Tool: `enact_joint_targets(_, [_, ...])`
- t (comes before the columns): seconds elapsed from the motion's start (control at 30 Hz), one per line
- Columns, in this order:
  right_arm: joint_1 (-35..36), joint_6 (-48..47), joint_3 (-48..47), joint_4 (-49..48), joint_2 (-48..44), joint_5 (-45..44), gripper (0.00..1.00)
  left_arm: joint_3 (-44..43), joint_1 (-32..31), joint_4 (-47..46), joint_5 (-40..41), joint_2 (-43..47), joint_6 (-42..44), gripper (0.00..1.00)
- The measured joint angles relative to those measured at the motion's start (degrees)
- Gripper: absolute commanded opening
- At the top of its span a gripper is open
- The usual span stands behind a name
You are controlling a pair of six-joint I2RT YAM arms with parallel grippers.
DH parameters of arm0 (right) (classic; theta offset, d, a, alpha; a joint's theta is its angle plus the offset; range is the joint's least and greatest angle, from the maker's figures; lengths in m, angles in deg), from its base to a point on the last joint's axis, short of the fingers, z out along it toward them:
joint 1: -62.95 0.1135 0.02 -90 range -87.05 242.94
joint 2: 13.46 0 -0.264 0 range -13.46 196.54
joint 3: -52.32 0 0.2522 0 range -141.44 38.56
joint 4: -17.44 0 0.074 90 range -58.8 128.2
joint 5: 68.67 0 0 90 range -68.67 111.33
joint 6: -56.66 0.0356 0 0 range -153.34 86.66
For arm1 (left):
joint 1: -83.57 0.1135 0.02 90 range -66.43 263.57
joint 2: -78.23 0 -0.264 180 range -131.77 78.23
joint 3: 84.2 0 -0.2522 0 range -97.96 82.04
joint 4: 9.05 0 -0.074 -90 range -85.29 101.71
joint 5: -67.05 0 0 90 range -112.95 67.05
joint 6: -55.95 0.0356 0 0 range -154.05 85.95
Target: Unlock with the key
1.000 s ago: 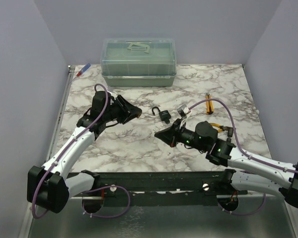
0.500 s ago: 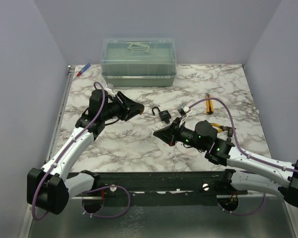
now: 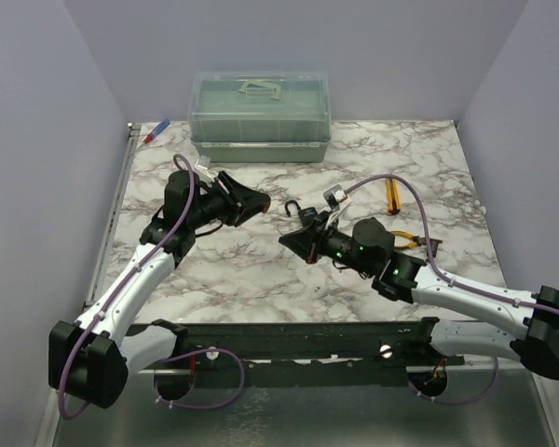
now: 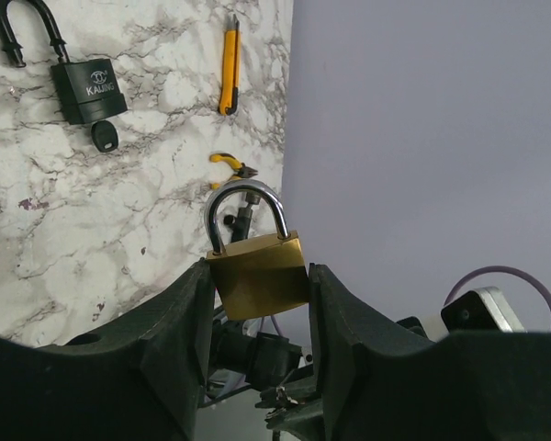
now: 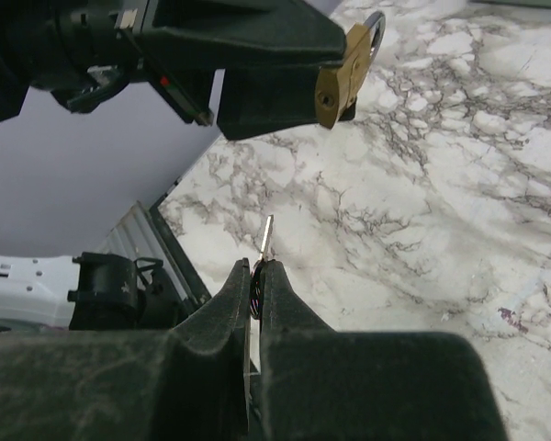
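My left gripper (image 4: 257, 276) is shut on a small brass padlock (image 4: 257, 274), its steel shackle pointing up and away in the left wrist view. The right wrist view shows that padlock (image 5: 342, 72) with its keyhole end turned towards me. My right gripper (image 5: 257, 266) is shut on the key (image 5: 269, 235); only the thin metal blade sticks out past the fingertips, aimed at the brass padlock but well apart from it. From above, the left gripper (image 3: 253, 205) and right gripper (image 3: 287, 240) face each other mid-table, a short gap between them.
A black padlock (image 4: 85, 85) with an open shackle lies on the marble, a second black-headed key (image 4: 104, 138) at its base. A yellow knife (image 4: 229, 64) and yellow pliers (image 4: 230, 163) lie to the right. A green lidded box (image 3: 259, 116) stands at the back, a pen (image 3: 156, 132) beside it.
My right gripper has carried the key left and further away from the near edge, closer to the left gripper. The left gripper with the brass padlock shifted slightly towards the back.
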Motion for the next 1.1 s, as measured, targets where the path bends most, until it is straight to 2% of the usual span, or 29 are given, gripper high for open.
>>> enact_joint_targets(0.47, [0.00,-1.31,-7.91,-2.43,9.66,-3.43,0.00,1.88,0.00,-3.08,-0.35,3.08,-0.15,0.00])
enact_joint_targets(1.1, [0.00,-2.62,-9.09,-2.49,11.78,-6.80,0.00,3.39,0.04,-4.00,-0.66,5.09,-0.15,0.00])
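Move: The brass padlock, held in the left fingers, lies about 9 cm ahead of the right hand and 6 cm to its left, nearly level with it. From the left hand, the key in the right fingertips is some 7 cm back and 6 cm to the right, also about level. On the table roughly 24 cm below stands the opened black padlock, 16 cm ahead and 7 cm right of the right hand, or 6 cm ahead and 13 cm right of the left. Still pinching the key, the right hand carries it forward and to the left, about 5 cm in all, towards the keyhole end of the brass padlock, quick at first and then creeping, while it swings some 5 degrees clockwise. The left hand keeps its grip on the padlock and eases it up and back about 1.5 cm each, tipping it up slightly, then holds. ##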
